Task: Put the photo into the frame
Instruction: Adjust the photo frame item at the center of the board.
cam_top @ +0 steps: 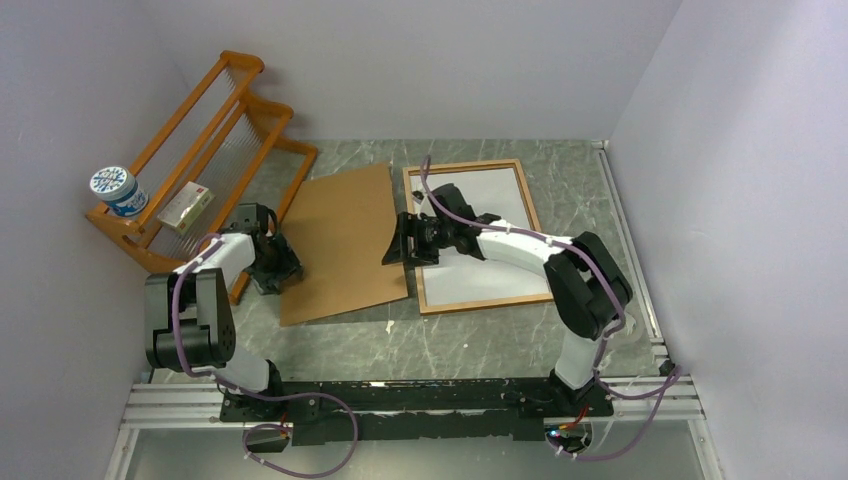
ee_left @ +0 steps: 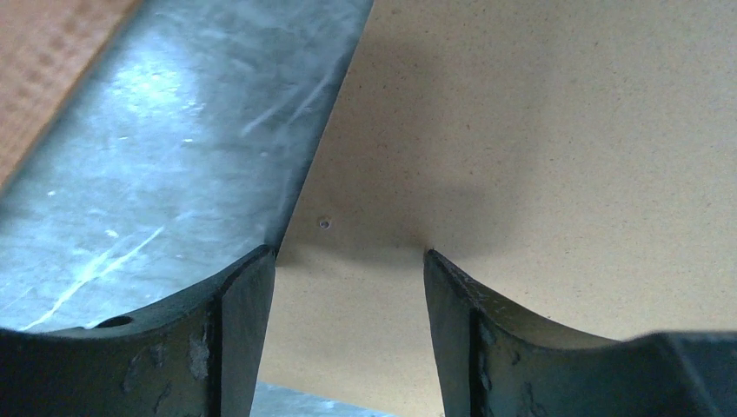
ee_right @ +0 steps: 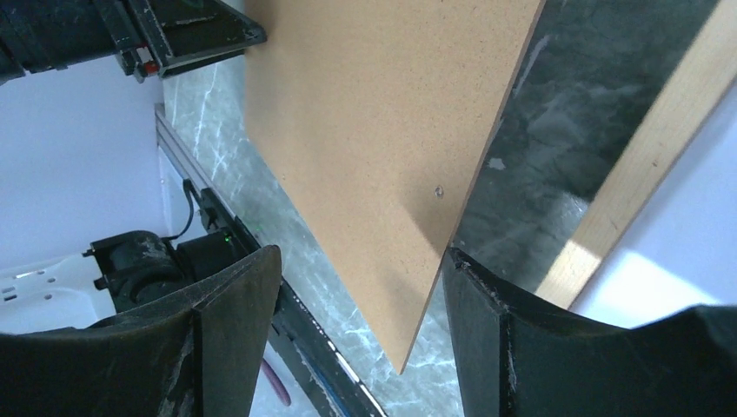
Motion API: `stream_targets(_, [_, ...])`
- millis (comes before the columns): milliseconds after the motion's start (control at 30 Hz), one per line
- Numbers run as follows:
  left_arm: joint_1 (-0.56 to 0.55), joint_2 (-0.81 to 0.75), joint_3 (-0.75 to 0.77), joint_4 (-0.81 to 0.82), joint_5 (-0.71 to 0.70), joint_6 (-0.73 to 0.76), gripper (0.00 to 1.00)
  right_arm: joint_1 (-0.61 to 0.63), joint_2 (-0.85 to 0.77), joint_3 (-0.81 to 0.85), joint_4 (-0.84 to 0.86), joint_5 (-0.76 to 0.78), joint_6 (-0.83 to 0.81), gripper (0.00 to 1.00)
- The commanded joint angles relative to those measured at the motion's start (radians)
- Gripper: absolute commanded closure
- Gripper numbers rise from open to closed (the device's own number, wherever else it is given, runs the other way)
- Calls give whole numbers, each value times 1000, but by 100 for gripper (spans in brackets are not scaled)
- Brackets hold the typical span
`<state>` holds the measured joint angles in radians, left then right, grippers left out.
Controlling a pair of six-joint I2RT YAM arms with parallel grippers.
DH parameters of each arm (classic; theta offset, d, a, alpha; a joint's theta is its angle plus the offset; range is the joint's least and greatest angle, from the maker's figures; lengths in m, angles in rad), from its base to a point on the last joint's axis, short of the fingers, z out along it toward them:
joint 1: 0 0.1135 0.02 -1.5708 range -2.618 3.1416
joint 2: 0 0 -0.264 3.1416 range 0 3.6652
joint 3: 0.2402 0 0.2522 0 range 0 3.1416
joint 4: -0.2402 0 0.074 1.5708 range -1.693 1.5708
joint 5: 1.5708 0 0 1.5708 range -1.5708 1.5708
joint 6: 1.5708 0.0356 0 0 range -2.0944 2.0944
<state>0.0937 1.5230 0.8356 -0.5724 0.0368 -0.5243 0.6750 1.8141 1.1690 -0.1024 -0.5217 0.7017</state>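
The thin wooden frame point(cam_top: 470, 165) lies flat at the right, and a white surface point(cam_top: 495, 195) fills it. The photo's printed side shows in no view. A plain brown backing board point(cam_top: 340, 240) lies left of the frame, its right edge a little off the table. My left gripper point(cam_top: 272, 268) is at the board's left edge, open, with the board point(ee_left: 521, 130) spread behind its fingers point(ee_left: 248, 313). My right gripper point(cam_top: 405, 240) is at the board's right edge, open. The board's corner point(ee_right: 408, 330) points between its fingers, and the frame rail point(ee_right: 643, 165) lies just beyond.
An orange wooden rack point(cam_top: 215, 130) stands at the back left, holding a blue-and-white tin point(cam_top: 118, 190) and a small box point(cam_top: 186, 207). Walls close in the table on three sides. The left arm point(ee_right: 174, 35) shows across the board in the right wrist view.
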Motion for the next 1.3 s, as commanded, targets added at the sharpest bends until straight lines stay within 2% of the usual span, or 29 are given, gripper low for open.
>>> stream_targets(0, [-87, 40, -4, 91, 240, -65, 35, 10, -95, -33, 174, -116, 59, 30])
stream_targets(333, [-199, 92, 24, 177, 297, -89, 36, -73, -219, -200, 85, 14, 0, 33])
stream_targets(600, [-212, 145, 52, 151, 295, -49, 35, -120, -227, -264, 2, 232, -5, 34])
stream_targets(933, [-210, 180, 61, 133, 250, -43, 34, -167, -150, -137, -183, 476, 0, 29])
stream_targets(1100, [-210, 173, 47, 127, 219, -32, 34, -186, -90, -74, -145, 455, -51, 28])
stream_targets(1267, [-207, 176, 42, 135, 221, -25, 34, -190, 9, 24, -135, 368, -98, 29])
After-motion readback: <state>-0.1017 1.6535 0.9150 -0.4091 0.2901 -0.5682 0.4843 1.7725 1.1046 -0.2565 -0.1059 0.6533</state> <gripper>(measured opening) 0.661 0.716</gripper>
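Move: My left hand's open fingers are at the brown board's left edge, with the board's middle about 13 cm right and 7 cm ahead. The frame's middle is some 44 cm right and 8 cm ahead. The wooden rack's near end is roughly 11 cm left and 3 cm back. My right hand is at the board's raised right edge. From it the frame's middle lies about 17 cm right, 6 cm ahead and 8 cm below; the board's middle is 13 cm left, 5 cm ahead. With a fingertip still against the board's left edge, my left hand pushes it right about 10 cm and some 4 cm forward, turning slightly clockwise, then stays. My right hand takes the raised edge right about 13 cm over the frame's left rail, sinks 5 cm midway, then runs 7 cm forward, turning some 25 degrees clockwise and pointing more steeply down. Both grippers stay open. ##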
